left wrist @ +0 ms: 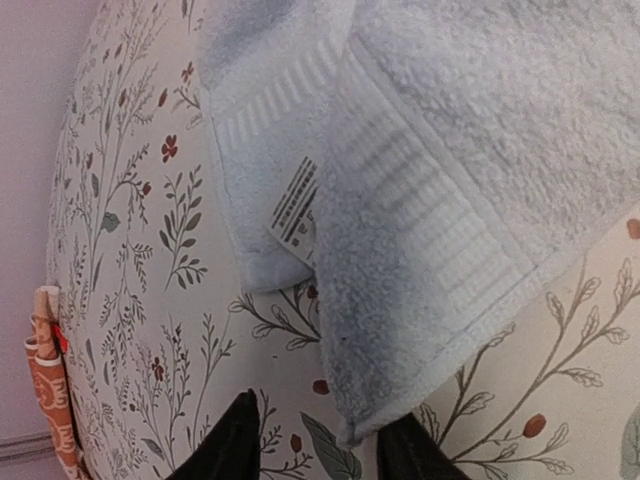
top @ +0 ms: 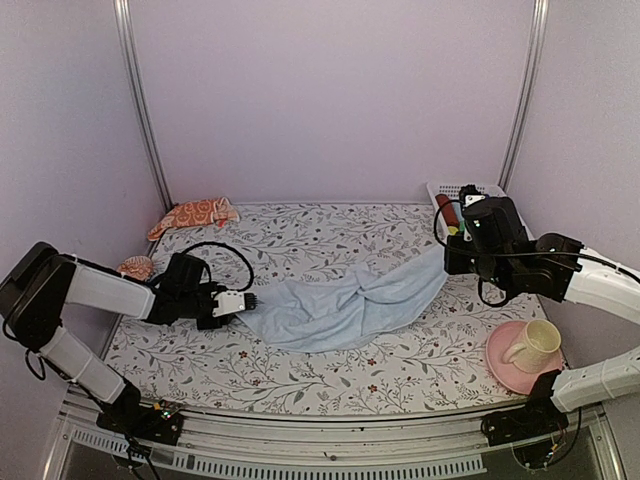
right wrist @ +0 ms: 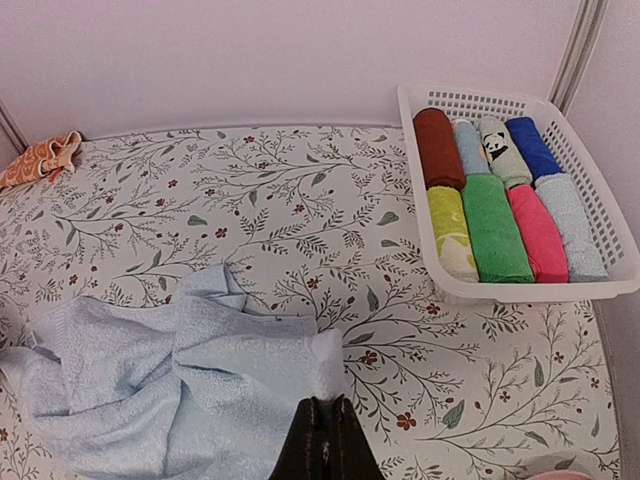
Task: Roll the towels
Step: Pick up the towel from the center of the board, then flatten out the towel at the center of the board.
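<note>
The light blue towel (top: 340, 305) lies crumpled across the middle of the table, stretched between both arms. My right gripper (top: 447, 258) is shut on its right corner, and the pinched edge (right wrist: 340, 365) shows just above the closed fingers (right wrist: 322, 440). My left gripper (left wrist: 325, 425) is at the towel's left end (left wrist: 420, 200). Its jaws stand apart with the hemmed corner (left wrist: 355, 425) between them, close to the right finger (left wrist: 415, 450). The orange-red printed towel (top: 195, 214) lies loosely bunched at the back left, away from both grippers.
A white basket (right wrist: 500, 290) of several rolled coloured towels stands at the back right. A pink plate (top: 500, 365) with a cream cup (top: 532, 345) sits at the front right. A small orange patterned thing (top: 135, 267) lies at the left edge, beside the left arm.
</note>
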Controlling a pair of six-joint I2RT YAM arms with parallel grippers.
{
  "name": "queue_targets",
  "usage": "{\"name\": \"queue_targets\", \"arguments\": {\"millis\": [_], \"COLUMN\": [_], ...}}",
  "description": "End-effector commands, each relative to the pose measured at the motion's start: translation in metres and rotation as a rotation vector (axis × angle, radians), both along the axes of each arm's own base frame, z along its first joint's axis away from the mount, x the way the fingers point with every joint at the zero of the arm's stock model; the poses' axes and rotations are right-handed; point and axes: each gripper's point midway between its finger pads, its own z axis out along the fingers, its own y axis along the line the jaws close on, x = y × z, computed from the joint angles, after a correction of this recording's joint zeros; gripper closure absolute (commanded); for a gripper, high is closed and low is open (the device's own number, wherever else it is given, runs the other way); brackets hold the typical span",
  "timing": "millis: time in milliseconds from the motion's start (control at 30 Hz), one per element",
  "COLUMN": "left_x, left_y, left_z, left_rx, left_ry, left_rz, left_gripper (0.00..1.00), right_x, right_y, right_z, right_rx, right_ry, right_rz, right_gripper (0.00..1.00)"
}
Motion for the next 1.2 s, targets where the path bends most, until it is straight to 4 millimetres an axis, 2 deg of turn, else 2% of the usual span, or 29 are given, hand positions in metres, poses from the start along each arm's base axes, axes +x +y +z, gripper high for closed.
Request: {"name": "queue_targets", "arguments": {"millis": [0,133,167,267,333,433,533,667,800,867,1000,1100,1167], "left_x": [-0.001,-0.002,-0.002,0.000,0.010,0.032,0.042,0.018,-0.019,-0.030,-0.033,-0.026,-0.019], "left_y": [-0.009,-0.012,-0.012,-0.012,-0.008,0.008,0.024,0.043,0.057,0.069,0.083,0.096,0.105], "left_z": [-0.001,-0.002,-0.002,-0.001,0.011,0.053,0.112,0.184,0.237,0.255,0.282,0.293,0.293], "left_rx": [0.002,-0.001,0.001,-0.003,-0.012,-0.043,-0.104,-0.231,-0.299,-0.321,-0.356,-0.351,-0.333], "left_ry": [0.027,0.035,0.038,0.046,0.013,-0.103,-0.195,-0.301,-0.423,-0.432,-0.487,-0.542,-0.563], "left_rz": [-0.020,-0.024,-0.022,0.002,0.062,0.188,0.276,0.298,0.287,0.342,0.416,0.483,0.539], "left_gripper": [0.68,0.96,1.00,1.00,1.00,1.00,1.00,1.00,1.00,1.00,1.00,1.00,1.00], "right_x": [0.001,0.001,0.000,0.000,0.000,0.001,0.000,-0.006,-0.018,-0.026,-0.033,-0.023,-0.013], "right_y": [0.000,-0.001,-0.002,-0.002,-0.002,-0.001,0.001,0.002,0.004,0.013,0.028,0.029,0.024], "right_z": [0.002,0.003,0.003,0.006,0.007,0.013,0.019,0.029,0.047,0.058,0.080,0.091,0.095], "right_rx": [0.019,0.016,0.018,0.021,0.020,0.022,0.037,0.122,0.233,0.280,0.300,0.266,0.220], "right_ry": [-0.014,-0.016,-0.017,-0.023,-0.027,-0.036,-0.042,-0.050,-0.081,-0.102,-0.151,-0.182,-0.210], "right_rz": [-0.002,-0.002,-0.004,-0.001,0.000,0.007,0.015,0.024,0.038,0.061,0.050,-0.013,-0.084], "right_gripper": [0.98,0.98,0.98,0.98,0.98,0.98,0.98,0.98,0.98,0.98,0.98,0.98,0.98]}}
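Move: The light-blue towel's left corner already lies between the left hand's half-open fingers, practically at the hand point and about 1 cm below it. The orange towel is some 33 cm ahead and 10 cm left of that hand; the small round bowl stands about 14 cm ahead and 20 cm left. From the right hand, that same left corner is about level fore and aft, some 32 cm left and 22 cm lower; the white basket stands roughly 20 cm ahead, 13 cm right and 20 cm below. Barely sinking at first, the left hand shuts its fingers to pinch the towel's left corner, then sweeps quickly up off the board by about 30 cm, drifting 8 cm left as the fingers tip up and the wrist turns counter-clockwise. The right hand keeps its pinch on the towel's other end and joins late, rising some 7 cm, easing left and slightly back with a small roll. ##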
